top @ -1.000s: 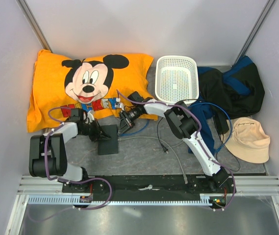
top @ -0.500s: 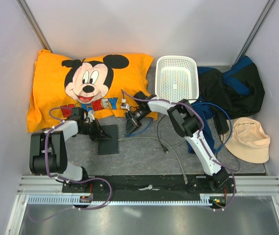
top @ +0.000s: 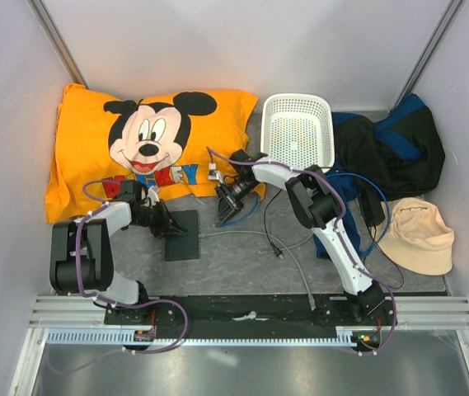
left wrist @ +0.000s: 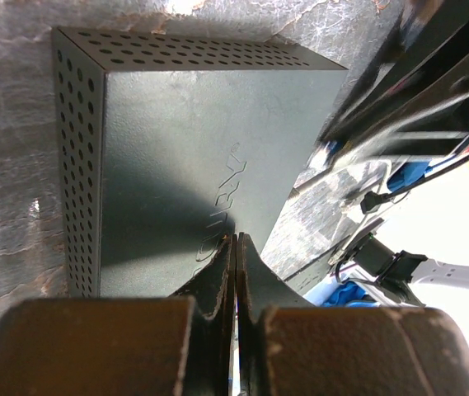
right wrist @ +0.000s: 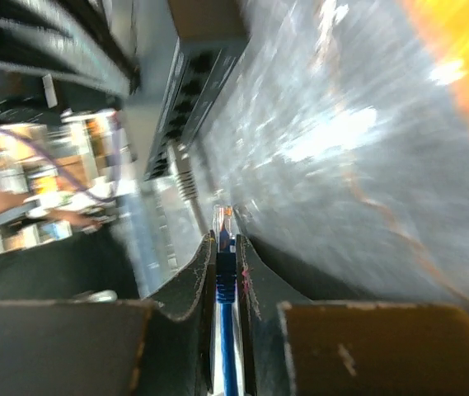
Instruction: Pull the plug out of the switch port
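The switch port (top: 183, 235) is a flat dark-grey box lying on the table; its perforated edge and top fill the left wrist view (left wrist: 193, 148). My left gripper (top: 170, 228) is shut, its tips (left wrist: 236, 246) resting on the box's top. My right gripper (top: 223, 208) is shut on the plug (right wrist: 225, 223), a clear connector with a blue boot on a blue cable. The plug hangs free in the air, apart from the box's row of sockets (right wrist: 191, 82). A grey cable (right wrist: 186, 177) still runs into one socket.
An orange Mickey pillow (top: 135, 148) lies at the back left, and a white basket (top: 297, 132) at the back middle. Dark clothing (top: 391, 148), a beige hat (top: 419, 235) and a loose blue cable loop (top: 366, 198) are on the right. A black cord end (top: 277, 249) lies mid-table.
My right gripper has drawn to the right, away from the box, carrying the blue plug. The left gripper has stayed pressed on the box.
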Controlling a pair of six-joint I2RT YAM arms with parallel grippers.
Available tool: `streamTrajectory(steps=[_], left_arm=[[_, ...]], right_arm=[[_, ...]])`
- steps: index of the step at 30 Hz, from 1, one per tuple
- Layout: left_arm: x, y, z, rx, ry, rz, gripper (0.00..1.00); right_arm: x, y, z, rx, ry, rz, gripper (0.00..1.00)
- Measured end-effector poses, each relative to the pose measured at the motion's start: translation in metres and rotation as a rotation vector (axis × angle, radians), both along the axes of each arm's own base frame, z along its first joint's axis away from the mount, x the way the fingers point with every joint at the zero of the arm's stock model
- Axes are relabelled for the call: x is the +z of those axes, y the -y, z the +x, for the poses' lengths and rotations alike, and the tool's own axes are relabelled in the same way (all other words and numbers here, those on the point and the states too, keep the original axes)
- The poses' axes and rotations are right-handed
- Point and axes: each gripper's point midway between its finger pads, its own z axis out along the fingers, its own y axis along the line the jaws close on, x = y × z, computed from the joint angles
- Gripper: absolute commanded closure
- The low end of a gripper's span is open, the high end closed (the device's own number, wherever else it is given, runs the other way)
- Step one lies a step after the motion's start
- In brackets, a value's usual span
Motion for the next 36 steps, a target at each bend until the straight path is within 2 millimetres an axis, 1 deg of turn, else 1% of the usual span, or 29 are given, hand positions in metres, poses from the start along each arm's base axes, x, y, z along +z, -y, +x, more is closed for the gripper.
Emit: streamTrajectory(steps=[2, 3, 4, 5, 7, 9, 10, 11, 13, 14, 15, 17, 19, 21, 22, 24, 26, 29, 33, 34, 36], left_arm=[[0.0, 0.001, 0.0, -0.003, 0.002, -0.002, 0.98], [0.0, 0.001, 0.0, -0.005, 0.004, -0.002, 0.98], [0.0, 0.001, 0.0, -0.006, 0.004, -0.002, 0.98], [0.0, 0.001, 0.0, -0.005, 0.005, -0.001, 0.98], [0.001, 0.0, 0.001, -0.004, 0.008, 0.007, 0.98], [0.001, -0.001, 0.002, -0.005, 0.017, 0.025, 0.98], [0.001, -0.002, 0.003, -0.006, 0.025, 0.035, 0.98], [0.001, -0.003, 0.003, -0.006, 0.031, 0.042, 0.98], [0.002, -0.005, 0.005, -0.001, 0.044, 0.059, 0.98], [0.002, -0.006, 0.005, 0.001, 0.05, 0.066, 0.98], [0.002, -0.007, 0.006, 0.003, 0.059, 0.076, 0.98], [0.003, -0.011, 0.007, 0.01, 0.08, 0.102, 0.98], [0.004, -0.014, 0.008, 0.016, 0.096, 0.125, 0.98], [0.004, -0.018, 0.01, 0.022, 0.114, 0.149, 0.98], [0.004, -0.019, 0.011, 0.022, 0.122, 0.16, 0.98], [0.004, -0.021, 0.013, 0.022, 0.137, 0.175, 0.98], [0.004, -0.022, 0.015, 0.02, 0.146, 0.181, 0.98], [0.005, -0.025, 0.019, 0.021, 0.163, 0.199, 0.98], [0.006, -0.027, 0.023, 0.024, 0.178, 0.211, 0.98], [0.006, -0.028, 0.023, 0.025, 0.183, 0.217, 0.98], [0.007, -0.031, 0.024, 0.027, 0.198, 0.236, 0.98]], right_arm=[[0.004, 0.0, 0.016, -0.008, 0.074, -0.004, 1.0], [0.007, -0.001, 0.029, -0.016, 0.136, -0.007, 1.0], [0.011, -0.003, 0.04, -0.024, 0.184, -0.002, 1.0], [0.021, -0.006, 0.053, -0.035, 0.236, 0.011, 1.0], [0.045, -0.013, 0.074, -0.061, 0.326, 0.045, 1.0], [0.085, -0.019, 0.089, -0.092, 0.414, 0.098, 1.0], [0.103, -0.02, 0.091, -0.103, 0.447, 0.12, 1.0], [0.126, -0.021, 0.092, -0.112, 0.481, 0.148, 1.0], [0.179, -0.022, 0.089, -0.129, 0.558, 0.213, 1.0], [0.2, -0.022, 0.085, -0.134, 0.588, 0.24, 1.0], [0.226, -0.022, 0.08, -0.143, 0.622, 0.274, 1.0], [0.269, -0.021, 0.069, -0.16, 0.671, 0.327, 1.0], [0.305, -0.018, 0.059, -0.178, 0.72, 0.371, 1.0], [0.335, -0.014, 0.052, -0.204, 0.769, 0.399, 1.0], [0.346, -0.011, 0.052, -0.224, 0.797, 0.403, 1.0], [0.369, -0.002, 0.053, -0.271, 0.868, 0.405, 1.0], [0.385, 0.008, 0.056, -0.314, 0.938, 0.392, 1.0], [0.414, 0.029, 0.061, -0.394, 1.087, 0.359, 1.0], [0.457, 0.069, 0.066, -0.504, 1.295, 0.308, 1.0], [0.469, 0.082, 0.067, -0.537, 1.34, 0.296, 1.0], [0.492, 0.113, 0.072, -0.619, 1.423, 0.263, 1.0]])
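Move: My right hand holds the blue plug, already out of the switch. The switch's middle lies about 11 cm to its left and 4 cm back, at nearly its height; the grey plug still in it is some 5 cm left and 5 cm back. The black power plug lies roughly 16 cm right and 9 cm back, the white basket some 26 cm ahead and 21 cm right. From my left hand the switch's middle is 4 cm right, 1 cm back and 2 cm below. I sweep my right hand, keeping its pinch on the blue plug, about 9 cm forward, then lift it fast and high away from the switch, nearly 50 cm up, drifting some 13 cm right towards the end while the wrist swings about 90 degrees until the fingers point left and forward, almost level. My left hand, still shut, eases 4 cm left and forward over the switch as it tilts. ##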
